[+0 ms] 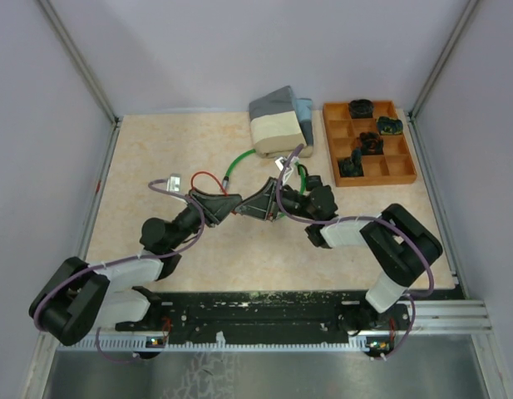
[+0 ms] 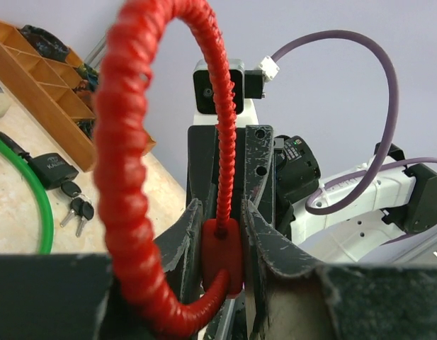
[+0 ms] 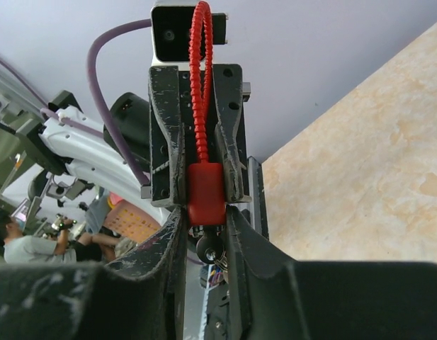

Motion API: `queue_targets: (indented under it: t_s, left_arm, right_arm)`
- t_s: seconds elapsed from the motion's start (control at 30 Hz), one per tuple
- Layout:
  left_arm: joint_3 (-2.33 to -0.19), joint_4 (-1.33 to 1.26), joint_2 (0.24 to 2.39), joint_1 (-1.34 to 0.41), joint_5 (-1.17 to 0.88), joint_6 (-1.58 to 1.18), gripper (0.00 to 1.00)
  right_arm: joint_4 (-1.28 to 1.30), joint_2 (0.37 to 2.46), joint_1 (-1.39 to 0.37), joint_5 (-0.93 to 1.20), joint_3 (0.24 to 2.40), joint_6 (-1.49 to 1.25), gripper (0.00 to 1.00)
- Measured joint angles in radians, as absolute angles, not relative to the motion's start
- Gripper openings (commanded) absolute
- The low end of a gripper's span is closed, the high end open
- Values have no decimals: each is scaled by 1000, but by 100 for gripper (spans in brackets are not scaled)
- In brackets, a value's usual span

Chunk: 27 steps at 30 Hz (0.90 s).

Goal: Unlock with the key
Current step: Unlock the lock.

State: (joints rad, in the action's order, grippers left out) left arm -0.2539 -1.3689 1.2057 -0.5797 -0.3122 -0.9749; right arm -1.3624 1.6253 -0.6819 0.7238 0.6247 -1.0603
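Observation:
A small red lock with a red coiled cable loop hangs in the air between my two arms. My left gripper is shut on the lock's body, cable end toward its palm. A key with a black round head sticks out of the lock's other end. My right gripper faces the left one, its fingers closed on the lock's body at the key end. In the top view the two grippers meet tip to tip at mid-table, with the red cable arching behind them.
A green cable lock lies behind the grippers, with a black lock and spare keys beside it. A wooden compartment tray holding black locks stands at the back right. A grey and cream block sits at the back centre.

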Motion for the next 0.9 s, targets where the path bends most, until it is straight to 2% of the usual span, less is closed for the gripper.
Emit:
queue_targets:
  t_s: [0.3,0.53,0.9]
  left_arm:
    - [-254,-1319,1156,-583,-271,-920,49]
    - [-253,-1252,1097,-583,-205,-876,53]
    - [-244,-1140,1014,-582,-146,-879,59]
  right_arm:
    - [-1372,1641,-680,736,625,-1084,10]
    - [-1405,1685,-678,739,625,-1111,0]
    - [-1462,1685,-633,736,620,-1138,0]
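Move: The red lock sits between the left fingers, about at their hand point, and some 4 cm to the right hand's left and 1 cm above it. The key, pinched by the right hand, is about 4 cm to the left hand's right. Far below, roughly 22 cm down, the green cable's end lies some 8 cm ahead and 5 cm left of the left hand. Left fingers open, let go of the red lock and withdraw left about 3 cm; right keeps pinching the key. ##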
